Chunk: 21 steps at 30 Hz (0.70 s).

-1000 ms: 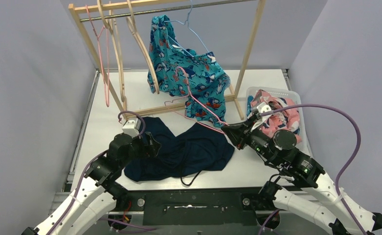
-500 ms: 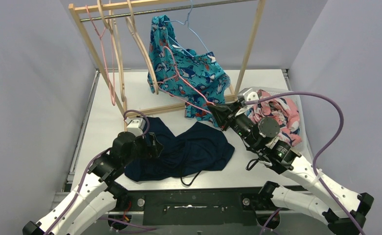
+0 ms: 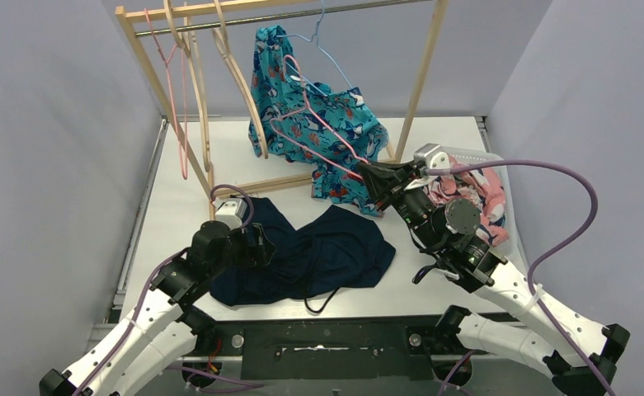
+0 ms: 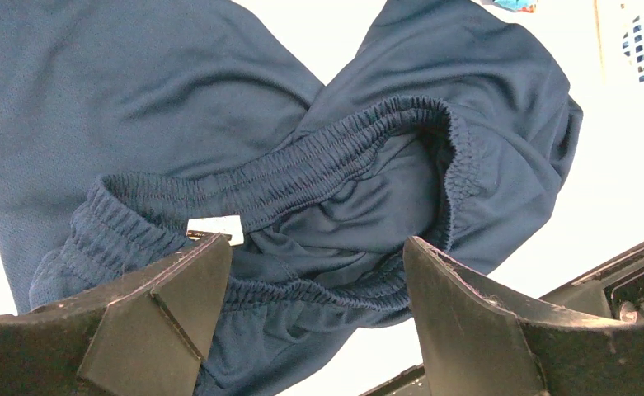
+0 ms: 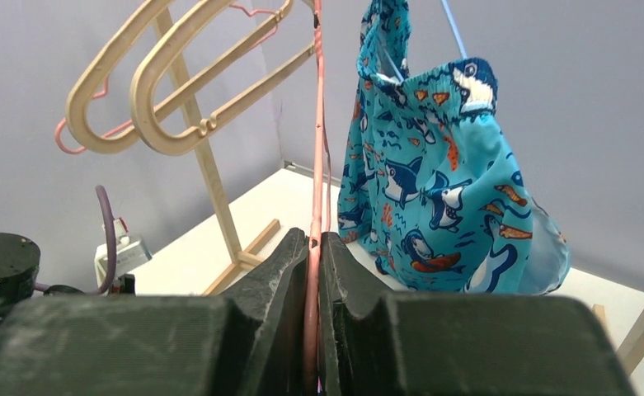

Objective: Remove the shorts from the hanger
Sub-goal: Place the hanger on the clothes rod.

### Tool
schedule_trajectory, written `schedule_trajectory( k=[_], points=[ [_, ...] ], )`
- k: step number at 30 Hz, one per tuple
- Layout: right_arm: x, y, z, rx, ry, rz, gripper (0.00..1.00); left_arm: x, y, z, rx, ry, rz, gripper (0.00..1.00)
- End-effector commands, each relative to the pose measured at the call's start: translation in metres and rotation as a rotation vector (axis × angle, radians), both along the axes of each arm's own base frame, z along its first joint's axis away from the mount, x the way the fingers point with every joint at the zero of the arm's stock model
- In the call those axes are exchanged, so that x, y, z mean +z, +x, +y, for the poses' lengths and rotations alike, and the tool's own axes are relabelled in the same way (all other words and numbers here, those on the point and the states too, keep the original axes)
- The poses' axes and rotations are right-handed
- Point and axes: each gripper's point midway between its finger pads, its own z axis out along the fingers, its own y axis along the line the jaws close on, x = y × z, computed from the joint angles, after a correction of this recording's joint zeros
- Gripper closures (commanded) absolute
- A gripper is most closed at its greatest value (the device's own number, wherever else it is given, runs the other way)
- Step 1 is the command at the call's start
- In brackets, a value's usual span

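The dark navy shorts (image 3: 310, 256) lie flat on the table, off any hanger, and fill the left wrist view (image 4: 302, 165). My left gripper (image 3: 256, 245) hovers open and empty just above their waistband (image 4: 318, 177). My right gripper (image 3: 366, 176) is shut on an empty pink wire hanger (image 3: 314, 124), held up in front of the rack; it shows clamped between the fingers in the right wrist view (image 5: 315, 247). The teal shark-print shorts (image 3: 314, 124) hang on a blue hanger (image 3: 322, 45) on the rail, also in the right wrist view (image 5: 434, 181).
A wooden rack (image 3: 421, 74) stands at the back with empty wooden hangers (image 3: 236, 74) and a pink hanger (image 3: 174, 99) on its rail. A white basket (image 3: 500, 165) at the right holds the pink-and-navy floral shorts (image 3: 471, 190).
My right gripper has lifted the pink hanger up and left, from low to higher in front of the teal shorts. The left gripper has barely moved over the navy shorts.
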Motion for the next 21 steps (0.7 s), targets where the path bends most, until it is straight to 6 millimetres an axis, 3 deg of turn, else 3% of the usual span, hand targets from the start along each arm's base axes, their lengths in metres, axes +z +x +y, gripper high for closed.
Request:
schedule_trajectory(
  k=[1, 6, 11, 16, 21],
  points=[
    [0.074, -0.014, -0.025, -0.036, 0.159, -0.158, 1.0, 0.032, 0.012, -0.009, -0.021, -0.048, -0.089, 0.24],
    [0.102, -0.028, -0.028, 0.001, 0.186, -0.284, 1.0, 0.029, 0.012, -0.009, -0.022, -0.044, -0.081, 0.24],
    [0.122, -0.023, -0.023, -0.008, 0.216, -0.339, 1.0, 0.025, 0.012, -0.012, -0.033, -0.041, -0.061, 0.24],
    [0.145, -0.004, -0.01, -0.047, 0.256, -0.389, 1.0, 0.019, 0.012, -0.013, -0.034, -0.037, -0.043, 0.24],
    [0.157, 0.024, 0.022, -0.038, 0.263, -0.384, 1.0, 0.017, 0.013, -0.013, -0.03, -0.034, -0.034, 0.24]
  ],
)
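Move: The right hand already holds the bare pink hanger by one end. The stretch of clothes rod it is bound for lies about 15 cm ahead of this hand, 14 cm to its left and 22 cm above. The shark shorts on the blue hanger hang some 15 cm ahead and 9 cm left, about level with the hand; the nearest wooden hanger is roughly 15 cm ahead, 22 cm left and 8 cm higher. From the left hand, that rod stretch is about 16 cm ahead, 7 cm right and 48 cm up. Still pinching the pink hanger by its end, the right hand lifts it about 11 cm towards the clothes rod, tipping the fingers up by nearly 20 degrees. It eases back and right by a centimetre on the way, then turns forward and left, gathering pace to the end. The open left hand sinks slightly above the navy shorts. ##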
